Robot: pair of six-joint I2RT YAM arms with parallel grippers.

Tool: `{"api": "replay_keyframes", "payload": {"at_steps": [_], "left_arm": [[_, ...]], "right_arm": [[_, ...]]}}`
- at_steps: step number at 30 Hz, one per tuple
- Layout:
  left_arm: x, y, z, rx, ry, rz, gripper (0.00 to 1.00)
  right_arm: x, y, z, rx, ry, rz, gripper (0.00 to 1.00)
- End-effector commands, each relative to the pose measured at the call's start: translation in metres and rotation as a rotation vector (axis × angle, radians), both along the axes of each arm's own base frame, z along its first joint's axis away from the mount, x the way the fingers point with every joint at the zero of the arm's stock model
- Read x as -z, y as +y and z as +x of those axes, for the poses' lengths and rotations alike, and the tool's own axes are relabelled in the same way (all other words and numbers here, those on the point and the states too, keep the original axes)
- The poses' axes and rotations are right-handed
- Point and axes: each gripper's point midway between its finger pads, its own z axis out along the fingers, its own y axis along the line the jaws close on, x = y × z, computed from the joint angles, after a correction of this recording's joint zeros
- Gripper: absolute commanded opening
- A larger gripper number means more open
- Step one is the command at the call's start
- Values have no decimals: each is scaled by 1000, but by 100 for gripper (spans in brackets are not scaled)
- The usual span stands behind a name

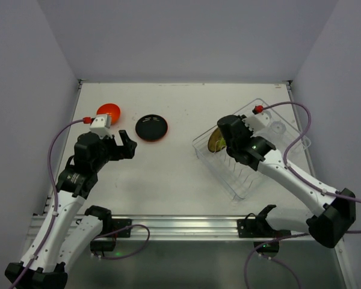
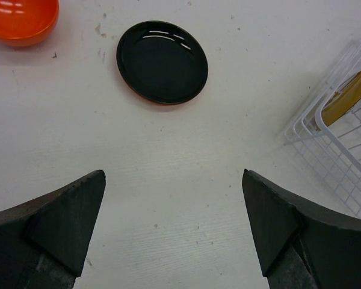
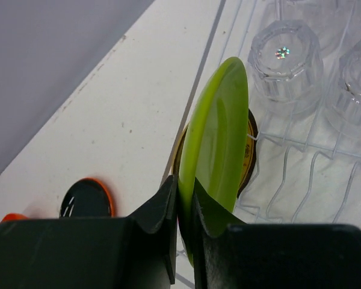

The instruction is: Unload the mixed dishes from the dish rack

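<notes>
My right gripper (image 3: 185, 192) is shut on the rim of the lime green plate (image 3: 219, 138), which is held upright above the dish rack (image 3: 301, 174). Right behind it stands the brown-yellow plate (image 3: 248, 162). Clear cups (image 3: 286, 66) sit upside down deeper in the rack. In the top view the right gripper (image 1: 225, 141) is over the left end of the rack (image 1: 237, 183). My left gripper (image 2: 173, 180) is open and empty above the bare table, near the dark plate (image 2: 162, 61) and the orange-red bowl (image 2: 21, 21), which both lie on the table.
The bowl (image 1: 109, 111) and dark plate (image 1: 151, 127) lie at the table's far left. The rack's corner (image 2: 343, 150) shows at the right of the left wrist view. Grey walls close in the table on three sides.
</notes>
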Motion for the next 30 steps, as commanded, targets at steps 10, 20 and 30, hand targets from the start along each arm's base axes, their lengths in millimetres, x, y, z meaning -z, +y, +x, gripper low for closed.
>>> {"api": "replay_keyframes", "payload": {"at_steps": [10, 20, 30], "left_arm": [[-84, -69, -1, 141, 64, -488, 100], [-71, -102, -4, 156, 222, -847, 100], [-25, -83, -13, 30, 265, -754, 100]], "right_arm": [[-96, 92, -75, -953, -594, -641, 0], [0, 155, -151, -1484, -669, -1514, 0], [-12, 200, -164, -1401, -928, -1795, 0]]}}
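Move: My right hand already holds the green plate by its rim, lifted over the rack. My open left hand waits about 41 cm to its left and 8 back; the black plate lies 34 cm left, 13 ahead and 21 below, the brown plate 6 ahead, 2 left and 13 below. From my left hand the green plate is about 43 cm right, 12 ahead and 4 below; the black plate is 22 ahead, 5 right, and the orange bowl 31 ahead, 17 left, both 20 below. Keeping my pinch on the green plate's rim, I sweep my right hand about 18 cm left and 17 back, away from the rack towards my left hand, rising first, then sinking, while the wrist rolls and swings far counter-clockwise to point left and forward. My left hand reaches some 8 cm right and ends 4 higher after an arc up, rolling about 45 degrees with its left side down; its fingers stay wide open, short of the plate. ##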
